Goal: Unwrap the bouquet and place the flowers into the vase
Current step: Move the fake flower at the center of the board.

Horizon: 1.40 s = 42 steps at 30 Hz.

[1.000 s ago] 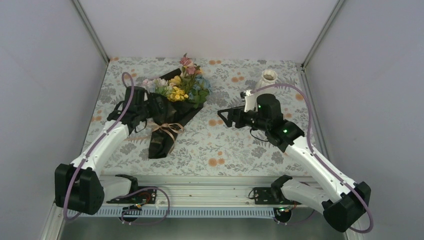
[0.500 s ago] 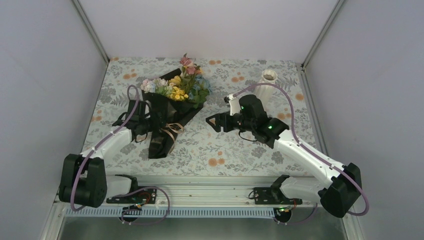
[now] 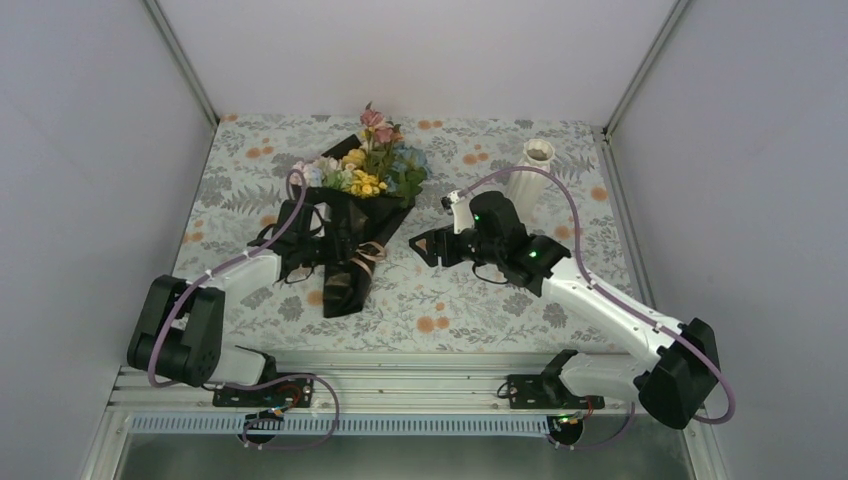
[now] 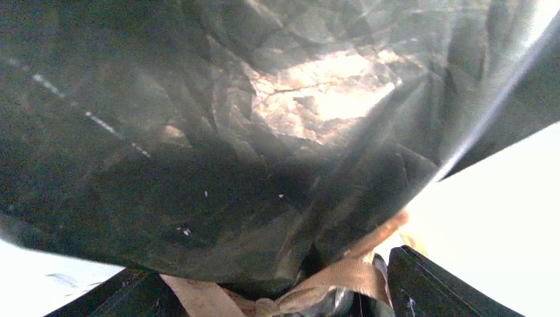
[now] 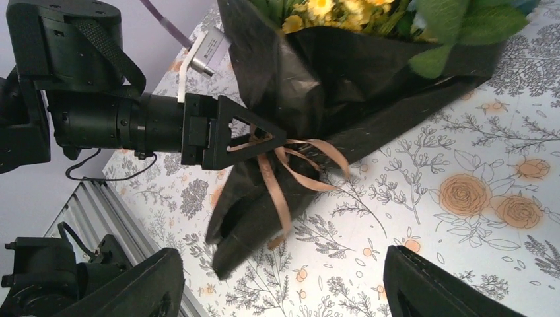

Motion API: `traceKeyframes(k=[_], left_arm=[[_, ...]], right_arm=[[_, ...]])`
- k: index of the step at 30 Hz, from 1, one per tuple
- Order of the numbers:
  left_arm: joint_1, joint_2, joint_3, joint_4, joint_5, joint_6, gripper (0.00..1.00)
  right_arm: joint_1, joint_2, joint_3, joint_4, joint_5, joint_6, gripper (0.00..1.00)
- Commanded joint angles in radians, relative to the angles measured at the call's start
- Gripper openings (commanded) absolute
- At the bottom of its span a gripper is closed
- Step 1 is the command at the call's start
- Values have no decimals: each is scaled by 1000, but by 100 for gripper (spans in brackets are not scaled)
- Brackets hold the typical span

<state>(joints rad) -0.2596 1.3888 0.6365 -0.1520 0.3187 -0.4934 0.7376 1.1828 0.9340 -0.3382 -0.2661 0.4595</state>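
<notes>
The bouquet (image 3: 350, 235) lies on the table left of centre, its black wrap (image 5: 343, 72) tied at the waist with a tan ribbon (image 5: 280, 178). The flowers (image 3: 365, 170) stick out of its far end. My left gripper (image 3: 333, 240) straddles that tied waist, and one finger (image 5: 231, 132) shows against the wrap. In the left wrist view the wrap (image 4: 231, 132) fills the frame and the ribbon (image 4: 343, 274) sits between wide jaws, with a bright gap beside the right finger (image 4: 429, 287). My right gripper (image 3: 425, 245) hovers open and empty just right of the bouquet. The white ribbed vase (image 3: 535, 165) stands upright at the back right.
A floral-print tablecloth (image 3: 480, 300) covers the table. Grey walls close in on the left, back and right. A metal rail (image 3: 400, 365) with both arm bases runs along the near edge. The right arm's purple cable (image 3: 560, 195) arcs in front of the vase.
My left gripper has moved right and the bouquet has shifted right with it. My right gripper has moved left toward the bouquet. Both pairs of jaws have narrowed a little.
</notes>
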Motion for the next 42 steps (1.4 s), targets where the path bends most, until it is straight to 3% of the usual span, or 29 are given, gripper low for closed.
traceKeyframes(k=[1, 8, 13, 16, 19, 28, 42], left_arm=[[-36, 28, -11, 122, 114, -41, 77], [-46, -63, -5, 81, 95, -33, 78], [-46, -209, 29, -33, -11, -4, 90], [-47, -268, 71, -116, -88, 27, 99], [-47, -331, 117, -192, -121, 63, 100], [-47, -491, 196, -326, -224, 207, 100], [-47, -516, 191, -372, -250, 287, 100]], right_arm=[[29, 14, 7, 26, 8, -12, 75], [64, 69, -31, 133, 10, -53, 62], [86, 132, -36, 186, 34, -86, 47], [99, 181, -33, 207, 34, -110, 43], [106, 239, -30, 218, 37, -112, 40], [118, 343, -99, 335, 34, -135, 38], [166, 511, -119, 434, 75, -194, 37]])
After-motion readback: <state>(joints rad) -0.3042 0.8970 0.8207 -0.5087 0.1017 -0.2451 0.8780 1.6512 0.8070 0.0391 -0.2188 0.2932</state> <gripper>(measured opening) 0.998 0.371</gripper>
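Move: Below the right hand, some 18 cm down, about 9 cm to its left and 4 cm ahead, lies the bouquet's ribbon knot; the wrap's stem end is roughly 14 cm left and 5 cm back. The yellow flowers lie about 14 cm beyond the knot, and the vase stands some 20 cm right and 14 cm ahead of the hand. From the left hand, low against the wrap, the knot is about 5 cm right, 3 cm back and slightly lower. Pushing on to the right for about 3 cm, the left hand shoves the wrap near the ribbon, then comes away: it rises some 17 cm, drifts back left, opens fully and tilts its fingers up. Meanwhile the right hand sinks about 16 cm and goes 6 cm left towards the stem end's right side, its fingers closing to roughly half their starting gap. ##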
